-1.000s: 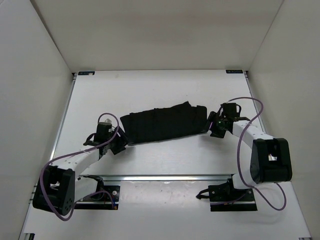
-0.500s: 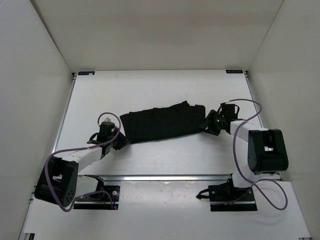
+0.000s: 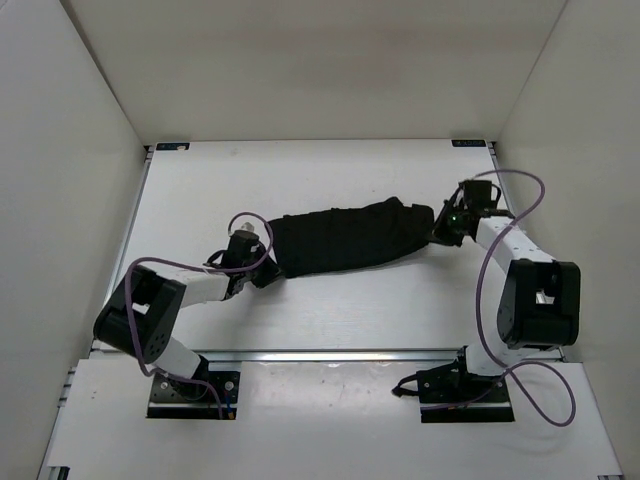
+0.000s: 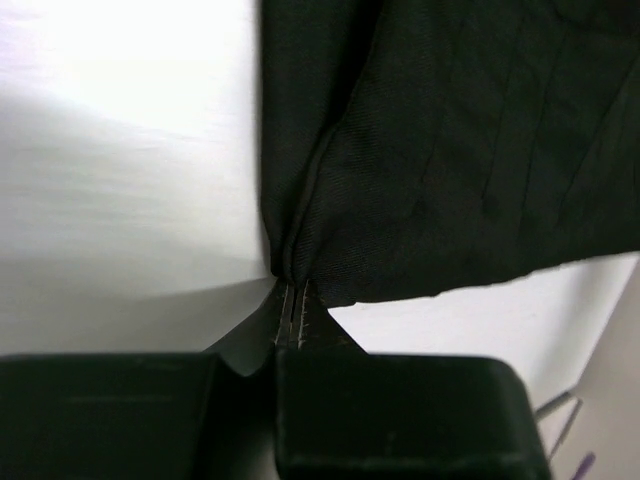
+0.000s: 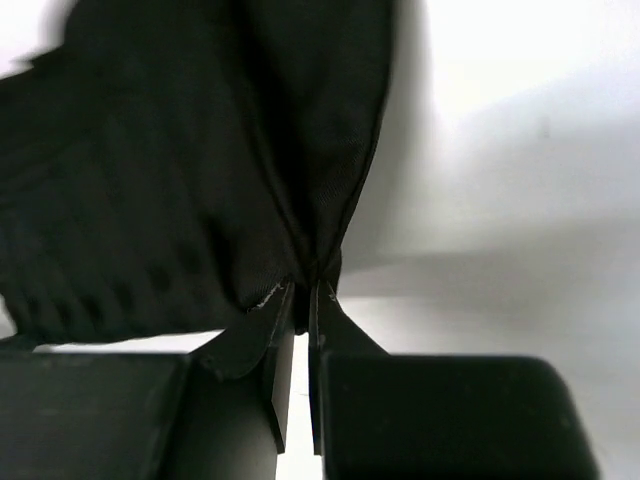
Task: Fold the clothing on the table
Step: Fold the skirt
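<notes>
The clothing (image 3: 350,237) is a black pleated cloth lying as a long band across the middle of the white table (image 3: 300,170). My left gripper (image 3: 262,272) is shut on its left end. In the left wrist view the fingertips pinch a gathered edge of the clothing (image 4: 430,160) at the left gripper (image 4: 292,292). My right gripper (image 3: 440,232) is shut on the right end. The right wrist view shows the clothing (image 5: 200,160) bunched between the tips of the right gripper (image 5: 305,290), with the cloth rising off the table.
Pale upright walls (image 3: 90,180) close in the table on the left, back and right. Thin metal rails (image 3: 330,353) run along the table's near edge, by the arm bases (image 3: 455,385). Purple cables (image 3: 500,290) loop off both arms.
Both grippers closed on the ends of the clothing. The left arm reached further right and the right arm shifted up and back, and the cloth moved with them toward the right rear.
</notes>
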Robot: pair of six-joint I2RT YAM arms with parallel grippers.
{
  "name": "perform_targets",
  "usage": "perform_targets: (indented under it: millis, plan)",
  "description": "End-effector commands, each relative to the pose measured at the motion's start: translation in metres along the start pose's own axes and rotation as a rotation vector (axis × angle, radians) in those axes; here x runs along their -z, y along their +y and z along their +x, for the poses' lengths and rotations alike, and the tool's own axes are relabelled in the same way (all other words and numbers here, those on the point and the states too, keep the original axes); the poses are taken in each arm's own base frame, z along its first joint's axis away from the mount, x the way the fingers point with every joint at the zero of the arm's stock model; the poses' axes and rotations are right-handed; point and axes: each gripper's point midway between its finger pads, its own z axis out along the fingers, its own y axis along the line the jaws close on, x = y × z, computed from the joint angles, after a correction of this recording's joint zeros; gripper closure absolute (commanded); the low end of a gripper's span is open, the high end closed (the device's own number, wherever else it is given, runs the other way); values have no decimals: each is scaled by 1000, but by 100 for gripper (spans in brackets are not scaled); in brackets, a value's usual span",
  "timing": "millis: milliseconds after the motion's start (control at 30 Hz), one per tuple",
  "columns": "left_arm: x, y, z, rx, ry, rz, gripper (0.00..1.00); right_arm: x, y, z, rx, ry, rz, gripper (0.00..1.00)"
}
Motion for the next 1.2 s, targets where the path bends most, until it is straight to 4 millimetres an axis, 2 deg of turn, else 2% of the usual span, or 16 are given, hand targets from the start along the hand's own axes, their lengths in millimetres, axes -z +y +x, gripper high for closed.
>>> perform_targets:
  millis: [0, 100, 133, 200, 267, 367, 400, 500, 600, 700, 800, 1000, 1033, 1100, 1133, 1167]
  plan:
    - [-13, -17, 8, 0, 27, 47, 100, 34, 41, -40, 225, -69, -45, 100]
    - [-19, -17, 13, 6, 36, 63, 100, 39, 105, -38, 358, -67, -169, 99]
    - [-20, -14, 11, 14, 28, 65, 100, 43, 136, -35, 415, -75, -221, 100]
    - [-19, -13, 13, 26, 21, 78, 100, 37, 172, -22, 478, -61, -271, 100]
    - [-21, -14, 9, 36, 5, 88, 100, 36, 223, 1, 555, -45, -358, 100]
    - [-22, -13, 9, 27, 9, 79, 100, 22, 270, 35, 603, 3, -446, 100]
    - [-22, -12, 9, 25, 7, 77, 100, 10, 272, 49, 607, 47, -451, 99]
    - [-19, -9, 8, 32, 5, 79, 100, -6, 304, 90, 639, 122, -513, 100]
    - [-18, -6, 6, 30, -2, 75, 100, -32, 306, 121, 643, 225, -509, 100]
    - [-15, -4, 5, 27, -4, 77, 100, -43, 316, 148, 673, 297, -527, 100]
    - [-14, 0, 7, 17, -1, 70, 100, -54, 315, 166, 670, 372, -548, 100]
    - [-12, 3, 10, 19, 14, 86, 99, -59, 318, 173, 684, 438, -606, 97]
    - [-12, 1, 9, 17, 9, 94, 89, -54, 322, 174, 700, 445, -621, 92]
    - [-10, 0, 6, 27, -5, 100, 74, -42, 330, 170, 713, 449, -687, 68]
    - [-7, -1, 3, 34, -19, 105, 60, -35, 332, 172, 746, 432, -713, 63]
    - [-5, -1, 2, 38, -29, 106, 49, -20, 346, 160, 774, 361, -769, 62]
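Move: The right hand holds the skirt's near right corner a few centimetres off the table. Its goal, the near left corner, lies about 36 cm to its left, 7 cm back and some 6 cm below, already pinched by the left hand down at the table, right at its fingertips. From the right hand, the skirt's far left corner is roughly 39 cm left and 5 cm ahead, and its far right corner about 8 cm straight ahead, both some 5 cm lower. The right hand carries its pinched corner about 35 cm left in a quick arch, first up some 12 cm with a little forward, then over the skirt and down by as much while easing back towards the left hand, turning roughly 55 degrees counter-clockwise, and at the end opens its fingers about a third while rising slightly. The left hand keeps its pinch on the near left corner, shifts about 3 cm right and slightly forward early on, drifts back left a centimetre or so, then opens about a third too, still down by that corner. ##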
